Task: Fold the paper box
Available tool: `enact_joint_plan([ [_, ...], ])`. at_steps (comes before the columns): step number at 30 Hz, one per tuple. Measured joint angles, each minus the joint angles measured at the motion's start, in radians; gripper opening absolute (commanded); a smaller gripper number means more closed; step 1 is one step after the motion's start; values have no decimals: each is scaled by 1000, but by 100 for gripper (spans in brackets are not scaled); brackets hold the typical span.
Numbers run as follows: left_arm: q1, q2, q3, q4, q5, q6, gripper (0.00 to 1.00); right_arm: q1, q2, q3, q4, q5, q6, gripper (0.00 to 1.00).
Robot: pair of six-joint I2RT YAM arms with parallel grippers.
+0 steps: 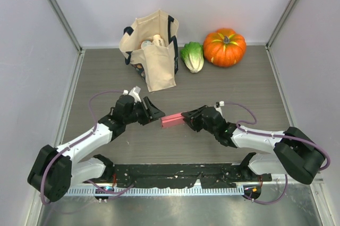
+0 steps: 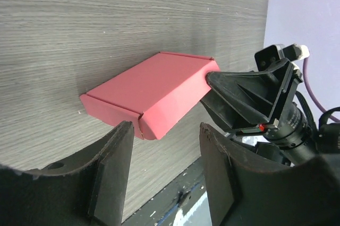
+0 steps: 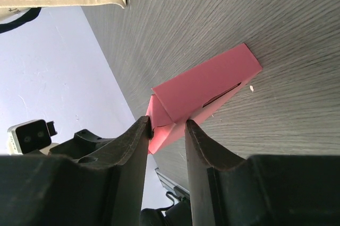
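Observation:
The paper box (image 1: 172, 120) is a small slim pink card box held above the wood table between my two grippers. My right gripper (image 1: 187, 118) is shut on its right end; in the right wrist view the fingers (image 3: 139, 136) pinch the box's near corner (image 3: 204, 90). My left gripper (image 1: 152, 112) is open just left of the box. In the left wrist view the box (image 2: 151, 92) lies ahead of the open left gripper (image 2: 166, 130), not touching its fingers, with the right gripper (image 2: 212, 80) holding its far end.
A beige tote bag (image 1: 151, 51) with groceries stands at the back. A lettuce (image 1: 193, 56) and an orange pumpkin (image 1: 224, 46) lie to its right. White walls enclose the table on three sides.

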Motion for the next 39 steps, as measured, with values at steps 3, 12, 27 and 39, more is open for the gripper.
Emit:
enact_joint_plan([
  [3,0,9,-5,26,19,-24,58,-3,0,0,0,-3,-4,36],
  [12,2,73,-64,109,47,-89,48,-8,-5,0,-3,-5,-10,36],
  [27,9,224,-109,374,114,-75,21,-115,36,-31,129,-138,-255,52],
  [39,17,281,-116,476,148,-68,20,-407,-82,-3,1,-653,-793,66],
])
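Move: Just to the right of the open left hand lies the paper box: its middle is some 6 cm right, 1 cm back and 5 cm below, with its left end much nearer. The cloth bag stands about 20 cm ahead and 3 cm left, the lettuce about 26 cm ahead and 13 cm right. The right hand already pinches the box's right end, the box's middle being about 5 cm to its left and 1 cm below. Sinking nearly 4 cm and then easing about 2 cm right onto the box's left end, the left hand closes its fingers and pinches the near corner. The right hand keeps its grip until then, opens to let go, and draws off some 5 cm right, finally rising about 2 cm, while its wrist swings some 30 degrees counter-clockwise and tips up. ##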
